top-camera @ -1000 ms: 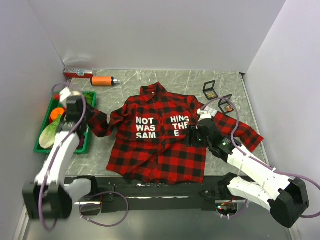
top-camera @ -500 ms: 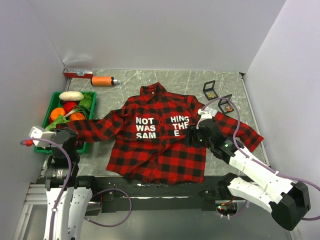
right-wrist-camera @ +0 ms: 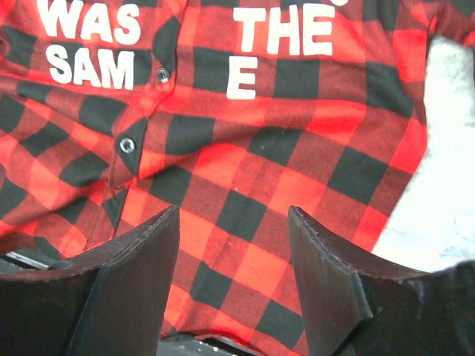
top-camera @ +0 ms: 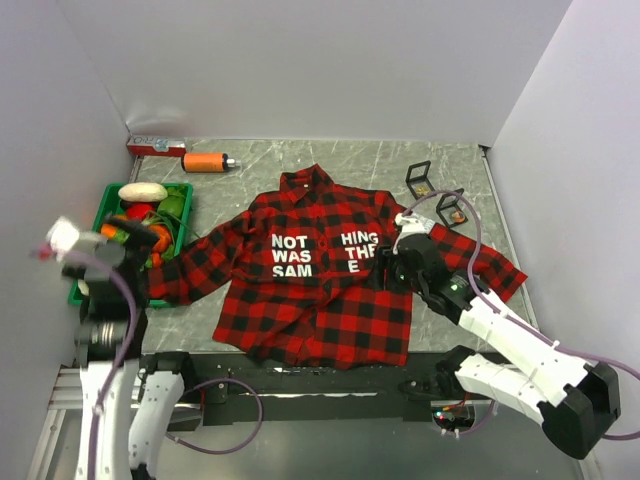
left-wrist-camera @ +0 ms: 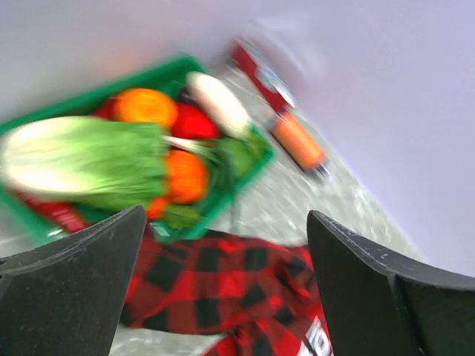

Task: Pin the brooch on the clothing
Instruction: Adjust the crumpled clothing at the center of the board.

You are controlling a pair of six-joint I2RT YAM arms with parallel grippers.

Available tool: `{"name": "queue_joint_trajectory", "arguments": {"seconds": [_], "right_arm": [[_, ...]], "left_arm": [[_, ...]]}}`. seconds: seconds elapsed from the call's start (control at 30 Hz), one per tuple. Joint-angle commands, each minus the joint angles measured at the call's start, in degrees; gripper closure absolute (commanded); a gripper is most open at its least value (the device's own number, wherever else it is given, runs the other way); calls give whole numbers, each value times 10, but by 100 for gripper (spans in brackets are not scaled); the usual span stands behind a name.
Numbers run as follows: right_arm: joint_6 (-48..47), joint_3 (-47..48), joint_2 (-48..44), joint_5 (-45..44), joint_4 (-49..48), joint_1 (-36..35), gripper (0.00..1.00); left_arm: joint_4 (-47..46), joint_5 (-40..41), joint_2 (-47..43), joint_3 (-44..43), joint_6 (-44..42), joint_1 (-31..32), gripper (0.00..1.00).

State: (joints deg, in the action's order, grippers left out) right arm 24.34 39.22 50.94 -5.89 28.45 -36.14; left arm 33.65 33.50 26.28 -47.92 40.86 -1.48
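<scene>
The clothing (top-camera: 320,285), a red-and-black plaid shirt with white lettering, lies spread flat in the middle of the table. Its left sleeve (left-wrist-camera: 215,285) lies loose with its end over the front right part of the green tray. My left gripper (left-wrist-camera: 226,215) hovers above that sleeve, blurred with motion, open wide with nothing between its fingers. My right gripper (top-camera: 385,270) sits low over the shirt's right chest, under the lettering (right-wrist-camera: 278,33), open and empty. I cannot make out the brooch. Two small black open boxes (top-camera: 420,178) at the back right hold small items too tiny to identify.
A green tray (left-wrist-camera: 256,159) of vegetables stands at the left edge. An orange tube (top-camera: 208,161) and a red box (top-camera: 155,147) lie at the back left. White walls close in on three sides.
My left gripper pulled the left sleeve out to the left, then opened and let it go. The sleeve's end dropped onto the green tray and the left arm lifted. The right arm barely moved.
</scene>
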Motion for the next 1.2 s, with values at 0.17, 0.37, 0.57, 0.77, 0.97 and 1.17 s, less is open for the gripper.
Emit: {"name": "queue_joint_trajectory", "arguments": {"seconds": [0.17, 0.37, 0.57, 0.77, 0.97, 1.17], "right_arm": [[-17, 100, 78, 4, -12, -6, 32], [-16, 144, 147, -12, -6, -7, 32], [-2, 168, 197, -12, -16, -7, 33], [5, 173, 226, 4, -30, -6, 34], [12, 176, 260, 7, -37, -7, 33], [18, 193, 301, 3, -38, -6, 33]], "left_arm": [[-137, -290, 301, -67, -119, 73, 10], [-164, -313, 508, -167, -160, 205, 17], [-144, -341, 705, -298, -163, 213, 30], [-64, -337, 873, -424, -177, 213, 40], [-69, -313, 940, -449, -185, 209, 46], [-56, -328, 1020, -518, -178, 178, 51]]}}
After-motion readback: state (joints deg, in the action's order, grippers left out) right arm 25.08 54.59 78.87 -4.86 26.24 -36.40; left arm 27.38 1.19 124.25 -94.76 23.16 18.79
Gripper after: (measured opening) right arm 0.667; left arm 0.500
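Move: The shirt's left shoulder is about 27 cm ahead of my left hand, 26 cm right and 28 cm below. From that shoulder the collar lies some 6 cm farther out and 9 cm right, the orange bottle 12 cm farther out and 14 cm left, and the NOT WAS SAM lettering 13 cm nearer and 6 cm right. My right hand has the THE E lettering about 15 cm ahead, 6 cm left and 12 cm below; the button strip is 9 cm left of that. My left hand swoops forward, right and down, over 25 cm each way, from high beside the basket to the shirt's left shoulder, swinging clockwise, tipping its fingers steeply down and half closing them from wide open. Meanwhile I ease my open right hand some 7 cm forward and left towards the THE E lettering, lifting slightly, then sinking. ##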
